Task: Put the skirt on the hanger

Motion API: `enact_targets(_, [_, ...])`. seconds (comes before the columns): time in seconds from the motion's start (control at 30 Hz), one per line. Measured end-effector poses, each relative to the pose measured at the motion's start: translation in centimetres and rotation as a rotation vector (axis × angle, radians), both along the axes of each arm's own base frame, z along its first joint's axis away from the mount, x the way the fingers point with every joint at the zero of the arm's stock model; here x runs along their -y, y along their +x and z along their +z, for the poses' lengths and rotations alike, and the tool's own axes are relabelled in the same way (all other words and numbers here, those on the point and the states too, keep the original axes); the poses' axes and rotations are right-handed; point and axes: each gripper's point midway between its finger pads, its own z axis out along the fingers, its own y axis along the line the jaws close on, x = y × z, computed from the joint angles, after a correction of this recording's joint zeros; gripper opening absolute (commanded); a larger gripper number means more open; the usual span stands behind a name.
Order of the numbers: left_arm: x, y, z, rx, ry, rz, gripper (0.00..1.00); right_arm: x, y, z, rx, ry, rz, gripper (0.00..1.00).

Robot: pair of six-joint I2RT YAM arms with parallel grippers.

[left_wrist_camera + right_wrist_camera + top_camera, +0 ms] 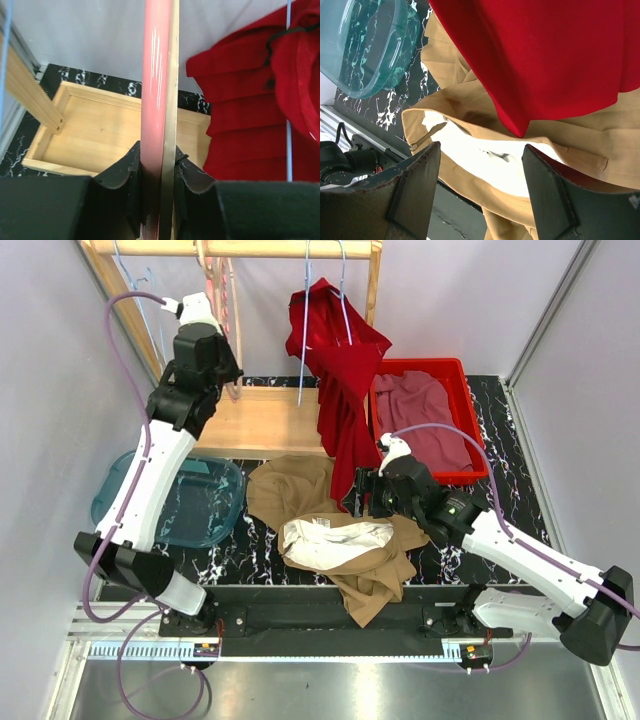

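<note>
The tan skirt (300, 495) lies crumpled at the table's front middle, its white lining (335, 538) facing up. It also shows in the right wrist view (600, 135). My left gripper (228, 375) is raised at the wooden rack and is shut on a pink hanger (215, 285). In the left wrist view the hanger (159, 75) runs straight up between the closed fingers of the left gripper (158, 165). My right gripper (362, 492) is open and empty, just above the skirt's right side, beside the hem of a hanging red garment. Seen from its own wrist, the right gripper (480, 160) has its jaws wide apart over the lining.
A red garment (340, 370) hangs on a blue wire hanger from the rack's rod (280, 248). A wooden tray (260, 420) lies below the rack. A red bin (465, 380) with maroon cloth stands at the back right. A clear teal tub (130, 500) stands at the left.
</note>
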Motion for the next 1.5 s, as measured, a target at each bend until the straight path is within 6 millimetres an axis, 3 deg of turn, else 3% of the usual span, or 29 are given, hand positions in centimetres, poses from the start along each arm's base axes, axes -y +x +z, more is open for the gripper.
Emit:
enact_targets(0.23, [-3.6, -2.3, 0.7, 0.028, -0.003, 0.061, 0.18, -0.3, 0.2, 0.1, -0.003, -0.001, 0.003, 0.73])
enact_targets(0.37, [-6.2, -3.6, 1.1, 0.026, -0.005, 0.123, 0.44, -0.6, 0.1, -0.3, -0.018, -0.004, 0.016, 0.73])
enact_targets(0.4, [-6.7, -3.9, 1.2, 0.025, -0.005, 0.141, 0.61, -0.7, 0.1, -0.4, -0.022, -0.006, 0.018, 0.73])
enact_targets(0.53, [-8.0, -5.0, 2.0, 0.029, -0.004, 0.183, 0.77, -0.8, 0.0, -0.6, -0.031, -0.006, 0.021, 0.73])
enact_targets(0.7, [-8.1, -5.1, 3.7, 0.052, 0.002, 0.181, 0.87, -0.8, 0.0, -0.6, -0.034, -0.001, 0.017, 0.73])
enact_targets(1.0, [-7.8, -5.4, 6.1, 0.095, -0.012, 0.159, 0.93, -0.8, 0.0, -0.5, -0.036, 0.002, 0.015, 0.73])
enact_targets(1.23, [-6.5, -7.2, 7.8, 0.136, -0.058, 0.073, 0.93, -0.8, 0.0, -0.5, -0.035, 0.003, 0.014, 0.73])
enact_targets(1.37, [-4.0, -8.4, 9.5, 0.183, -0.141, -0.045, 0.93, -0.8, 0.0, -0.5, -0.034, 0.003, 0.014, 0.73])
enact_targets(1.5, [0.0, -8.4, 10.4, 0.209, -0.192, -0.181, 0.93, -0.8, 0.0, -0.5, -0.034, 0.003, 0.013, 0.73])
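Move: The left hand already pinches the pink and wooden hangers; the left blue hangers, towards which they go, hang roughly 13 cm to its left and 4 cm ahead, slightly higher. An empty middle blue hanger is about 15 cm right and 3 cm ahead, slightly higher; the red skirt is some 23 cm right, 2 cm ahead and a little lower. From the right hand the left blue hangers are about 27 cm ahead, 40 cm left and 25 cm up. Left hand drags the hangers about 8 cm left and somewhat back, lets go, then rises and veers right. ##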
